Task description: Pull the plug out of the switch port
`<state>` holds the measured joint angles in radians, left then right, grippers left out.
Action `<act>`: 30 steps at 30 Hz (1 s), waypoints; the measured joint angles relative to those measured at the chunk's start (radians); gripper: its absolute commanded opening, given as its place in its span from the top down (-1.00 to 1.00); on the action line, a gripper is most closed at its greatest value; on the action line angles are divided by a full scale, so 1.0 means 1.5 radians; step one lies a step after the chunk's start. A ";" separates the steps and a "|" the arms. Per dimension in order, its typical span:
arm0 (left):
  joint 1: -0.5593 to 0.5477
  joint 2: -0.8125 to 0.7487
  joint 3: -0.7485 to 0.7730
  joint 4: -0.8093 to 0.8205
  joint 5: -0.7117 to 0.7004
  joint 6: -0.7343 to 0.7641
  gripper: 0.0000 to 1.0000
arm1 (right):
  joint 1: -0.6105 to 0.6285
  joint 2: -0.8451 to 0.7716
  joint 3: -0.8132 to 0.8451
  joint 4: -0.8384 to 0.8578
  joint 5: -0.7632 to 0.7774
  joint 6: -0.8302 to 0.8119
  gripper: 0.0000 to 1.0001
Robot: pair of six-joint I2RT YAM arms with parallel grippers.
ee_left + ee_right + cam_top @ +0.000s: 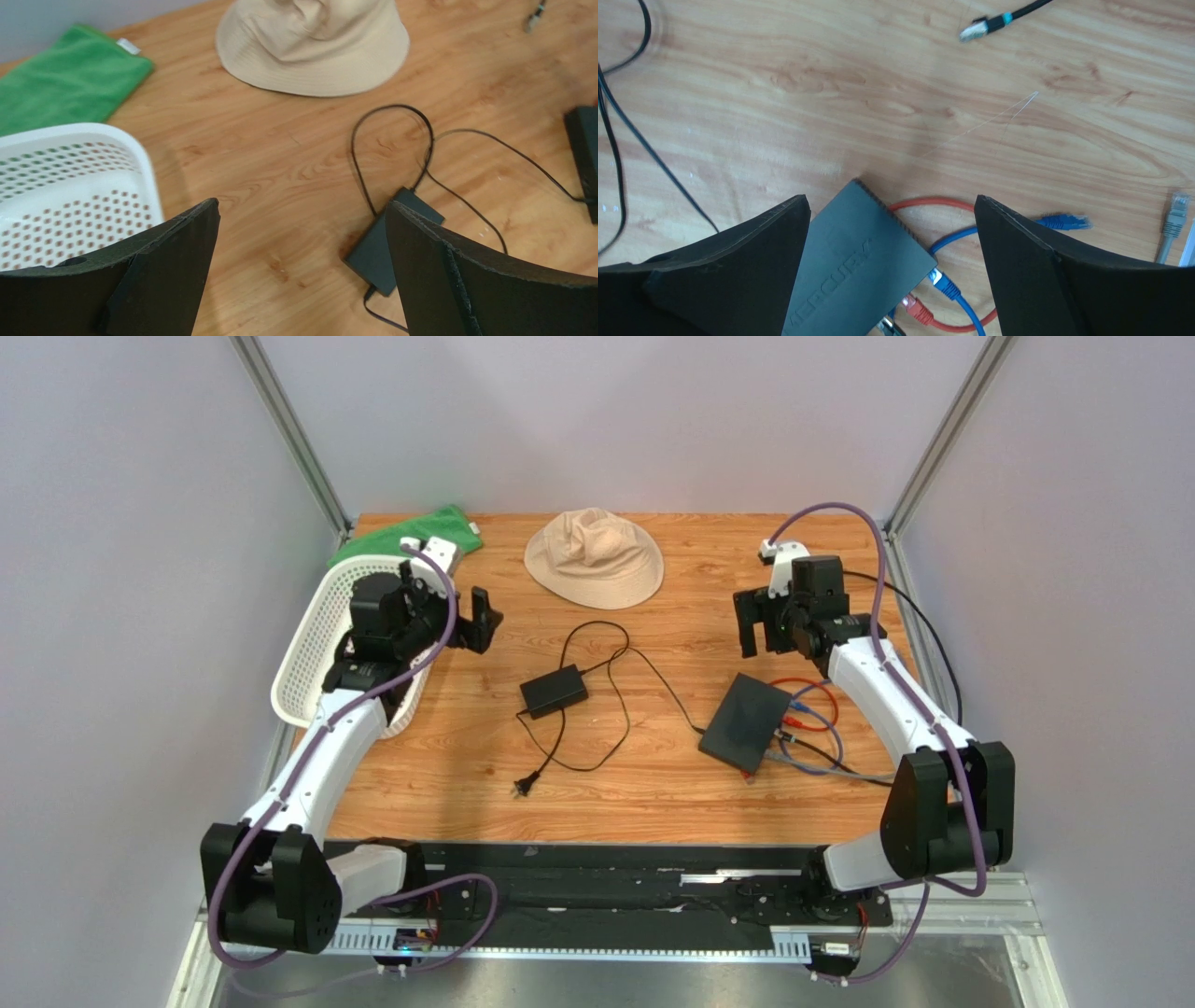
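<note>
The switch (746, 721) is a flat black box lying right of the table's middle; the right wrist view shows it (857, 259) low between the fingers. A blue plug (943, 283) and a red plug (917, 308) sit in the ports on its near right edge, their cables looping beside it. My right gripper (769, 627) (891, 199) hovers open above the switch's far corner, holding nothing. Far to the left, by the basket, my left gripper (452, 616) (302, 206) hangs open over bare wood.
A black power adapter (553, 690) (382, 245) with its thin cord lies mid-table. A beige hat (593, 556) sits at the back, with a white basket (316, 651) and green cloth (421, 532) at the left. Loose plugs, black (976, 28), blue (1064, 222) and grey (1174, 210), lie near the switch.
</note>
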<state>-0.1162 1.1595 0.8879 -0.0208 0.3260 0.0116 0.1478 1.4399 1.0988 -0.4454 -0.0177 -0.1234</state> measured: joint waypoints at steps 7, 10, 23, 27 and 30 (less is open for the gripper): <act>-0.087 0.035 -0.014 -0.086 0.106 0.125 -0.86 | 0.002 -0.010 -0.047 -0.081 -0.105 -0.130 -0.81; -0.110 0.094 -0.003 -0.138 0.122 0.157 -0.86 | 0.005 -0.014 -0.067 -0.131 -0.115 -0.163 -0.85; -0.111 0.222 0.117 -0.245 0.107 0.165 -0.87 | -0.020 -0.082 -0.126 -0.219 -0.087 -0.069 -0.93; -0.111 0.248 0.151 -0.267 0.109 0.164 -0.84 | -0.032 -0.043 -0.112 -0.219 -0.102 -0.055 -0.90; -0.111 0.268 0.175 -0.286 0.109 0.163 -0.85 | -0.034 -0.013 -0.100 -0.216 -0.117 -0.049 -0.88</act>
<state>-0.2829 1.5616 1.1503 -0.4500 0.4889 0.2565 0.0967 1.4197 0.9493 -0.7700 -0.1936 -0.1963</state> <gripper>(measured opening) 0.924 0.952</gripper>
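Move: The black plug in the switch's port side lies about 12 cm back from the right hand, 3 cm to its right and 12 cm below. The switch's middle is some 8 cm back and 2 cm left of that hand; the blue plug is about 7 cm back and 7 cm right. From the left hand, the switch is roughly 44 cm right and 10 cm back, the power adapter 11 cm right and 4 cm back, both some 21 cm below. No contact yet: the right hand draws back about 12 cm and sinks towards the switch's port side, tilting its fingers some 25 degrees steeper, the last part mostly downward. The left hand drops and swings right towards the switch, ending over the power adapter, turning clockwise and tipping down. Both grippers stay wide open. ##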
